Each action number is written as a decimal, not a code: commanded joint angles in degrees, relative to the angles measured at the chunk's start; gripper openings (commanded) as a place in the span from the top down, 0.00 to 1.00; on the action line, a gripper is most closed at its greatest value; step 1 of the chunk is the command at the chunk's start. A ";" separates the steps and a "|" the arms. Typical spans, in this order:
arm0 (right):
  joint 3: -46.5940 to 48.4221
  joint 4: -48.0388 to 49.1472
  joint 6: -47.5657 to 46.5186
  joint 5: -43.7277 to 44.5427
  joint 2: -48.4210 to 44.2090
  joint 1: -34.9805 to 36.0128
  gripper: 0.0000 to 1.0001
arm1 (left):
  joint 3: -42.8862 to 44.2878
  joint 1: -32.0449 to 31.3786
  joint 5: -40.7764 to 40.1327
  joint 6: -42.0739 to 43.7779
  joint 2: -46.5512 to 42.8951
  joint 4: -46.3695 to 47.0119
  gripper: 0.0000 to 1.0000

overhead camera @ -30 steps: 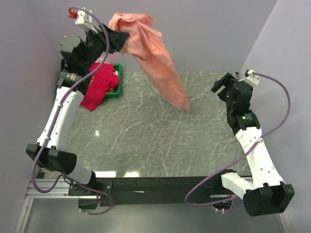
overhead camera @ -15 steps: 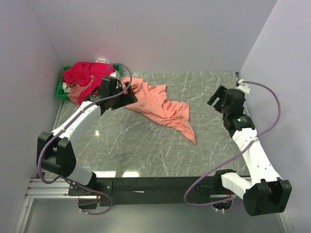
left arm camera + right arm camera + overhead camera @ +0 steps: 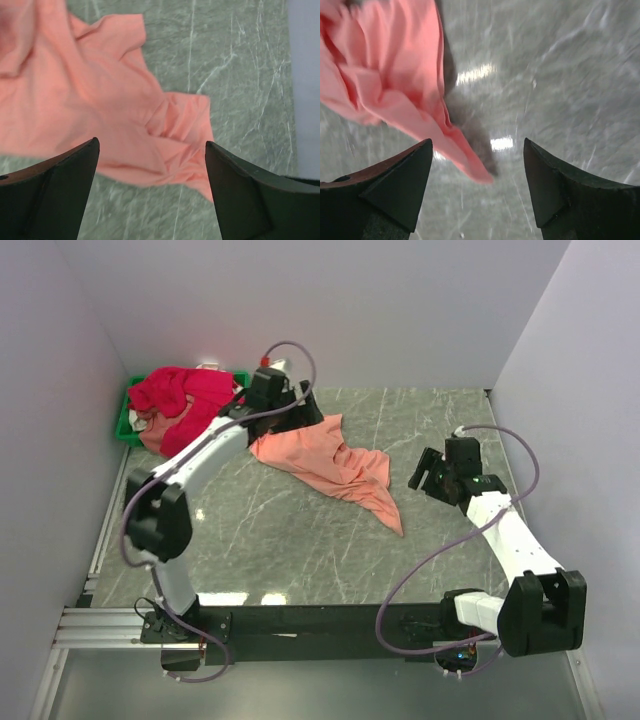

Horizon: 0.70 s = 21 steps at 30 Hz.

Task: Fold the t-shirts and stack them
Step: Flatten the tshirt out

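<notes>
A salmon-peach t-shirt (image 3: 335,465) lies crumpled on the marble table, running from the far left down to a pointed tip near the middle. Crimson-pink t-shirts (image 3: 178,395) are heaped over the bin at the far left corner. My left gripper (image 3: 300,412) hovers over the salmon shirt's far end, open and empty; its wrist view looks down on the shirt (image 3: 90,100) between wide-spread fingers (image 3: 70,180). My right gripper (image 3: 424,473) is open just right of the shirt. Its wrist view shows the shirt's tip (image 3: 470,162) lying on the table ahead of its fingers (image 3: 400,180).
A small green bin (image 3: 124,425) sits under the crimson heap against the left wall. Grey walls close in the table at the back and on both sides. Bare marble (image 3: 300,550) stretches from the shirt to the near edge.
One second ago my left gripper held the salmon shirt high in the air. The shirt now lies on the table, the left gripper has opened and shifted right, and the right gripper has moved left toward the shirt.
</notes>
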 commanded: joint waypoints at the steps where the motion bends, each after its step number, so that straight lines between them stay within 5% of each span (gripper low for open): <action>1: -1.27 -3.86 -2.57 -7.77 1.16 -0.01 0.21 | 8.85 -1.71 2.88 2.83 6.93 1.35 0.09; 10: -5.31 -5.80 -6.27 -17.19 3.09 2.44 0.22 | 22.14 -3.56 3.33 5.11 22.58 -1.29 0.09; 21: -3.38 -6.33 -7.33 -16.32 13.63 8.69 0.26 | 23.74 -3.65 4.03 5.91 29.70 -1.29 0.09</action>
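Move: The t-shirt lies rumpled between the hands. Its loose near-right corner is about 7 cm back, 6 cm left and 12 cm below the right hand, and its bunched right side about 9 cm ahead and 11 cm left of that hand. From the left hand, the t-shirt's middle is some 5 cm ahead, 9 cm right and 21 cm down. The green bin of red shirts is roughly 12 cm ahead and 26 cm left of it. Open-fingered, the right hand closes in on the t-shirt's near-right corner, dropping about 10 cm while drawing back and left, tipping its fingers down some 25 degrees and swinging them counter-clockwise; no contact can be made out. The left hand, also open, moves right and a little forward, then sinks nearly straight towards the t-shirt's middle, about 12 cm down in all, still clear above it. ##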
